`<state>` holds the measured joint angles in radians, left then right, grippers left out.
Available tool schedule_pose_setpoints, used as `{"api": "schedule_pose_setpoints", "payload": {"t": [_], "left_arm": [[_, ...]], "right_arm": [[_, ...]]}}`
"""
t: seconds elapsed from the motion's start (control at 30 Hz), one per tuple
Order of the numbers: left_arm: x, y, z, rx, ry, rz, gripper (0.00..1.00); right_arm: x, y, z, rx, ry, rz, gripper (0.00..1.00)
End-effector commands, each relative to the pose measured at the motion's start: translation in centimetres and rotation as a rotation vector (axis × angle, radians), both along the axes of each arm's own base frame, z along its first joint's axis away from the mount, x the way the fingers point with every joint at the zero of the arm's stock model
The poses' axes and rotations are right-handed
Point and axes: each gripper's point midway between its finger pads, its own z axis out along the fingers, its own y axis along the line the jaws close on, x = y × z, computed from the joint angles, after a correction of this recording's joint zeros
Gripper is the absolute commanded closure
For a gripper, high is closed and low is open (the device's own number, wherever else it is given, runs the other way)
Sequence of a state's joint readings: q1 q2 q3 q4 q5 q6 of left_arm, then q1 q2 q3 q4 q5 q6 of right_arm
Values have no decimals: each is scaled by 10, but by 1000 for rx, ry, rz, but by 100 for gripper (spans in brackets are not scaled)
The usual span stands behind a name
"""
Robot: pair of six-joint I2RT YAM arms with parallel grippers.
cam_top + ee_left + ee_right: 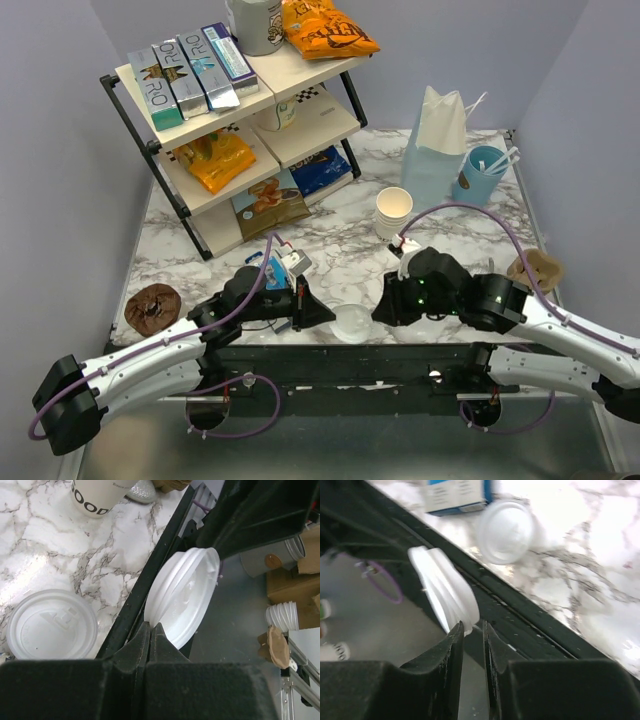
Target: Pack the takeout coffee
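Note:
No lidded takeout coffee cup shows in any view. A white plastic sip lid (182,600) hangs on edge over the black rail at the table's near edge. My left gripper (151,625) is shut on its rim. In the top view the lid (352,330) sits between the left gripper (330,318) and the right gripper (378,312). My right gripper (472,625) has its fingers a narrow gap apart. The lid (442,587) touches the tip of its left finger, and the gap between the fingers looks bare.
A second flat lid (50,625) lies on the marble. A stack of lidless cream cups (393,212) stands mid-table, with a blue bag (435,150) and a blue cup of straws (483,172) behind. A snack shelf (240,110) fills the back left. Brown cardboard pieces (152,307) (535,270) lie at both sides.

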<state>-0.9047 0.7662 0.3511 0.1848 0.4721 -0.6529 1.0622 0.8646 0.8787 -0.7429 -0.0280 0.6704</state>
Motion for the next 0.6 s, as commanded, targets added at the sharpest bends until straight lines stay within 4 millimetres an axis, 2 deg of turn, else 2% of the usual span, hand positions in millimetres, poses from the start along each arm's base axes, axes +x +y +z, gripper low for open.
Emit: {"api": "schedule_pose_setpoints", "payload": {"t": [0.0,0.1,0.2,0.23,0.3,0.37,0.4,0.43,0.5,0.53,0.57], "left_arm": [[0,-5,35,-89,-71,-21,100],[-2,-5,37,-96,-72,-25,100],[-2,-5,39,-109,-73,-29,100],[-3,-6,38,-108,-68,-30,100],[-3,-6,40,-116,-62,-31,100],[-3,-7,40,-123,-50,-31,100],[-3,-7,42,-134,-53,-27,100],[-2,-8,41,-133,-43,-21,100],[1,-9,43,-138,-35,-6,100],[2,-10,41,-130,-26,-1,100],[3,-10,41,-131,-28,2,100]], "right_arm": [[19,-35,-31,-248,-14,-138,71],[21,-28,-34,-249,-23,-109,72],[23,-8,-33,-182,-40,-53,72],[26,4,-28,-131,-58,-39,72],[23,12,-26,-99,-61,7,71],[24,24,-20,-38,-95,43,67],[14,34,-17,16,-72,107,64],[12,45,-13,76,-84,141,58],[3,56,-9,124,-63,214,48],[3,60,-7,130,-64,224,37],[4,60,-8,124,-62,224,34]]}}
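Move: Beside the right hand lies the stack of nested white lids still pinched by the left hand. Its middle is about 5 cm left of the right hand, level in reach and 1 cm lower, and some 4 cm right of the left hand. From the right hand, a loose lid lies on the table about 6 cm ahead, 10 cm left and 12 cm down. A paper cup stands roughly 9 cm ahead, 10 cm right and 8 cm down. Sinking about 4 cm beside the right-hand rim of the lid stack, the right hand first eases forward nearly 2 cm, then comes slightly back and left. Its part-open fingers stay so at first, then spread to about twice their gap, tilting some 10 degrees further down. The left hand keeps its shut pinch on the stack and dips about 1.5 cm. ##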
